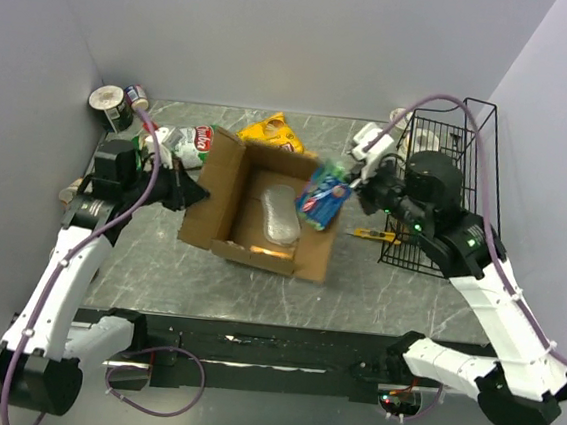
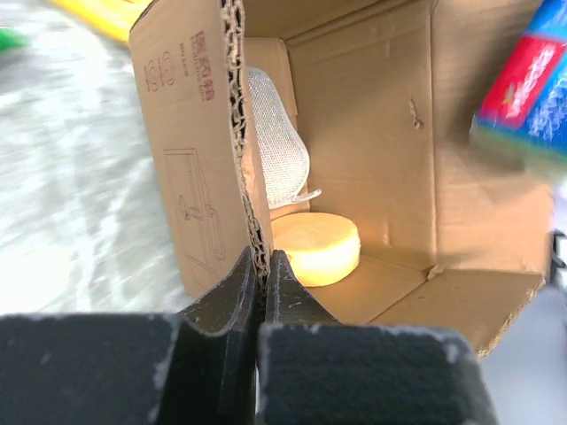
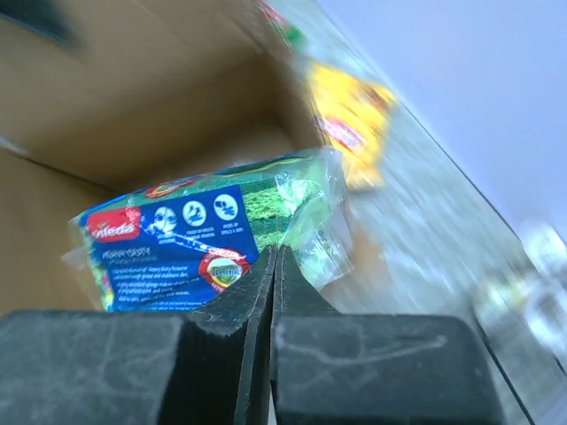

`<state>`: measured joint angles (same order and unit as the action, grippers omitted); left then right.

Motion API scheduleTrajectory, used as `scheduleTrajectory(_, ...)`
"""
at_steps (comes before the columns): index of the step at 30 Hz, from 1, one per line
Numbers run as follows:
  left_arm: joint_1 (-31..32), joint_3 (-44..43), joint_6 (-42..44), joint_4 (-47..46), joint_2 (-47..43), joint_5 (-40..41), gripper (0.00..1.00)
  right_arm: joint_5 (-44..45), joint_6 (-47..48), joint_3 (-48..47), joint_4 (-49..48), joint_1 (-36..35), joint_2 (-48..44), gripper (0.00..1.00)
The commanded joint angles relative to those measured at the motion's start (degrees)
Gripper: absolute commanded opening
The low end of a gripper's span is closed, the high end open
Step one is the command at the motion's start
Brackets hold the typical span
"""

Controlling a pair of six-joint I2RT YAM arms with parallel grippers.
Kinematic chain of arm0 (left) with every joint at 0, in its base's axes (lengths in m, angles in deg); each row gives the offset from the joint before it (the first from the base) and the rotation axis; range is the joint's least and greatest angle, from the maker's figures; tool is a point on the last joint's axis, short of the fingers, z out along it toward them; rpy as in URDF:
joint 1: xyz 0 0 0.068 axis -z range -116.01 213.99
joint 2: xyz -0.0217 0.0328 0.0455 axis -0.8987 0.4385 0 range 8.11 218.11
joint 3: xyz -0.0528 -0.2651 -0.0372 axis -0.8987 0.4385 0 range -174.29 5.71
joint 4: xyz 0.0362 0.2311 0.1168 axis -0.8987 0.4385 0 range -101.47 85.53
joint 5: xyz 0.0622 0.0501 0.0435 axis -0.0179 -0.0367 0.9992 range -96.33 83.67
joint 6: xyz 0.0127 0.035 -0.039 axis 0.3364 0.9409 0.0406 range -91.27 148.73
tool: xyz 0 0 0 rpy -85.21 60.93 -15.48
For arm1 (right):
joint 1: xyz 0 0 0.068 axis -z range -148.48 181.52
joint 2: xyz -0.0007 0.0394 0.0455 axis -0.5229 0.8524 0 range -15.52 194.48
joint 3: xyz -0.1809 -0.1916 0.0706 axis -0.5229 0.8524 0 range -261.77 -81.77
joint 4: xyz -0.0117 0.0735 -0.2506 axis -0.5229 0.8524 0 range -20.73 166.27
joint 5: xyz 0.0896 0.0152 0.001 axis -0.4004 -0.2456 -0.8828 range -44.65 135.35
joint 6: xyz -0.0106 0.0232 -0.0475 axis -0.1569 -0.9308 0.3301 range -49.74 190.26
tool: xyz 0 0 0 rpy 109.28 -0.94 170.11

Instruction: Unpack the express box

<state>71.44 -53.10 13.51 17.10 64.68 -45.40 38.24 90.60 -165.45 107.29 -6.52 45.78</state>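
Observation:
The express box (image 1: 215, 191) stands open in the middle of the table, a brown carton with its flaps spread. My left gripper (image 1: 197, 192) is shut on the corrugated edge of the box's left flap (image 2: 252, 252). Inside the box (image 2: 372, 133) lie a silver mesh scourer (image 2: 276, 146) and a round yellow sponge (image 2: 316, 248). My right gripper (image 1: 354, 189) holds a blue and green sponge packet (image 1: 322, 196) in the air over the box's right side. In the right wrist view that gripper (image 3: 275, 258) is pinched shut on the packet's (image 3: 204, 235) clear plastic edge.
A black wire basket (image 1: 447, 188) stands at the right, with a yellow utility knife (image 1: 374, 235) lying by its foot. A yellow snack bag (image 1: 271, 131) lies behind the box. Cans (image 1: 113, 106) and a red and green packet (image 1: 192, 141) sit at the back left.

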Motion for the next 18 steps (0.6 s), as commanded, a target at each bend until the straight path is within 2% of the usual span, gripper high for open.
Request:
scheduleTrajectory(1, -2.34, 0.0, 1.43, 0.08, -6.38, 8.57, 0.01, 5.1, 3.56, 3.6, 5.83, 7.89, -4.68, 0.0)
scheduleTrajectory(5, -3.13, 1.06, 2.56, -0.1, -8.59, 3.84, 0.01, 4.39, 3.92, 11.15, 5.67, 8.69, -10.05, 0.0)
scheduleTrajectory(8, -3.66, 2.82, 3.01, -0.8, -10.08, 1.9, 0.01, 4.66, 3.22, 17.57, 3.73, 8.69, -10.5, 0.0)
scheduleTrajectory(12, -4.45, 4.57, 1.87, -1.86, -10.96, -1.0, 0.01, 4.47, 3.84, 24.86, 4.08, 8.69, -5.76, 0.0)
scheduleTrajectory(15, -4.8, 5.45, 1.6, -2.74, -11.4, -2.41, 0.01, 6.06, 2.26, 24.02, 5.48, 8.6, -0.32, 0.0)
scheduleTrajectory(17, -4.98, 5.89, 1.78, -3.17, -11.66, -2.42, 0.01, 8.33, 1.46, 21.81, 7.85, 8.6, 1.88, 0.28)
scheduleTrajectory(18, -5.07, 5.9, 1.86, -3.09, -11.75, -2.07, 0.01, 8.69, 1.81, 19.54, 8.47, 8.69, 2.16, 0.38)
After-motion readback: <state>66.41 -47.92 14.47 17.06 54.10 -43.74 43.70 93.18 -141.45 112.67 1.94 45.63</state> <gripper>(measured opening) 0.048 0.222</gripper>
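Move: The right hand, high beside the box, holds the blue-green packet; the bare table spot it goes for lies about 9 cm to its right, 3 cm back and some 37 cm below. The box's middle is about 13 cm left and 3 cm ahead of that hand, roughly 30 cm down. The yellow knife lies 13 cm right and 4 cm ahead, the wire rack about 28 cm right and 10 cm ahead. From the left hand, the spot is some 33 cm right, 3 cm back and 26 cm below. With the blue-green packet pinched in its fingertips, the right hand swings some 7 cm right, clear of the box, then plunges about 20 cm towards the table beside it, fingers tipping further down and starting to open at the very end. The left hand keeps its pinch on the box's left flap and draws about 3 cm left, slightly back. ##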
